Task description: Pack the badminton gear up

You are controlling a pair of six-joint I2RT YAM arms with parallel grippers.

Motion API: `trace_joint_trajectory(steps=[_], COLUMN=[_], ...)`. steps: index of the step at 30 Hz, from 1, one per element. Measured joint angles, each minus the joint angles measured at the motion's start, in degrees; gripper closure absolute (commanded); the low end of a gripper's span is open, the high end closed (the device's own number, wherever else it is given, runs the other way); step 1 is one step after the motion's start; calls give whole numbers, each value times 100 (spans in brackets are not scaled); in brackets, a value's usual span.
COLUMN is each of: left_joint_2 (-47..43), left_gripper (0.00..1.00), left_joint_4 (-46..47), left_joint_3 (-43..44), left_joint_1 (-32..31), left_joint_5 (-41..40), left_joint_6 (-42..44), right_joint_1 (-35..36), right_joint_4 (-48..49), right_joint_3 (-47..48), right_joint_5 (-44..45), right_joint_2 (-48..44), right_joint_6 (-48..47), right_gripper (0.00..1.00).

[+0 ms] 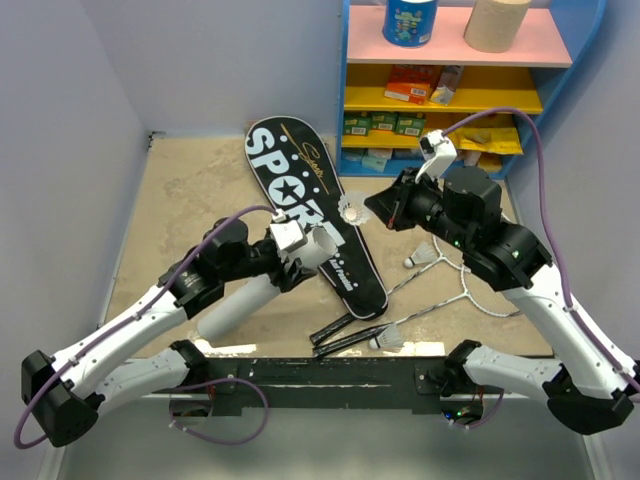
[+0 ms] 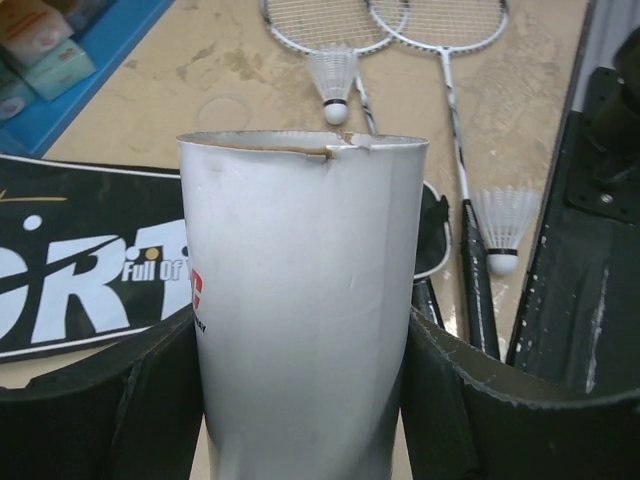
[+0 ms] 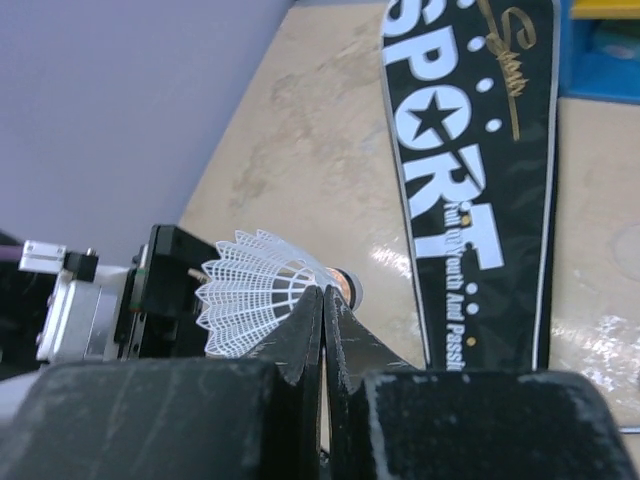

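Observation:
My left gripper (image 1: 298,258) (image 2: 305,400) is shut on the long white tube (image 1: 240,305) (image 2: 300,290), one finger on each side. The tube lies slanted, with its open mouth toward the right arm. My right gripper (image 1: 372,210) (image 3: 324,300) is shut on a white shuttlecock (image 1: 350,209) (image 3: 255,295), pinching its skirt just beyond the tube's mouth. The black SPORT bag (image 1: 305,200) (image 3: 470,170) (image 2: 90,270) lies flat under both. Two rackets (image 1: 345,332) (image 2: 450,60) lie at the front right, their heads partly hidden by the right arm in the top view. Two more shuttlecocks (image 1: 422,259) (image 1: 388,340) (image 2: 333,85) (image 2: 503,230) rest beside them.
A blue shelf unit (image 1: 450,95) with small boxes stands at the back right, a blue-wrapped roll (image 1: 410,20) and a beige roll (image 1: 497,22) on top. Grey walls close the left and back sides. The black mounting rail (image 1: 320,368) runs along the near edge.

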Motion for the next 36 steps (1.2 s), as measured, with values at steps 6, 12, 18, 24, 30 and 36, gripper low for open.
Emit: trace_joint_trajectory(steps=[6, 12, 18, 24, 30, 36], left_joint_2=[-302, -376, -509, -660, -713, -737], left_gripper=[100, 100, 100, 100, 100, 99], left_joint_4=[35, 96, 120, 203, 348, 411], left_joint_3=[-262, -385, -415, -417, -420, -420], left_joint_1=[-2, 0, 0, 0, 0, 0], left_joint_5=[765, 1456, 1744, 1862, 1969, 2070], left_joint_6=[68, 118, 131, 129, 125, 122], right_joint_1=[0, 0, 0, 0, 2, 546], right_joint_4=[125, 302, 492, 688, 1008, 1141], right_joint_3=[-428, -769, -975, -1226, -1620, -1759], right_joint_5=[-1016, -1751, -2317, -2844, -3283, -3018], right_joint_2=[-219, -343, -468, -555, -691, -490], right_joint_6=[-55, -92, -85, 4, 199, 323], right_gripper=[100, 100, 100, 100, 100, 100])
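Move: The left gripper holds the white tube just below its open mouth; the shuttlecock in the right fingers is about 15 cm above that hand, 9 cm to its right and 4 cm ahead. From the right hand, the mouth lies roughly 8 cm left, 2 cm back and 11 cm down. On the table some 37 cm below the right hand, the SPORT bag's middle is 15 cm ahead and 11 cm left, a loose shuttlecock 4 cm ahead and 12 cm right. Bring the right gripper back about 10 cm, left and down onto the tube's mouth, turning it some 35 degrees counter-clockwise and keeping the pinch on the shuttlecock. Meanwhile draw the left gripper back about 7 cm, turning clockwise, then raise the held tube slightly to meet the shuttlecock. ##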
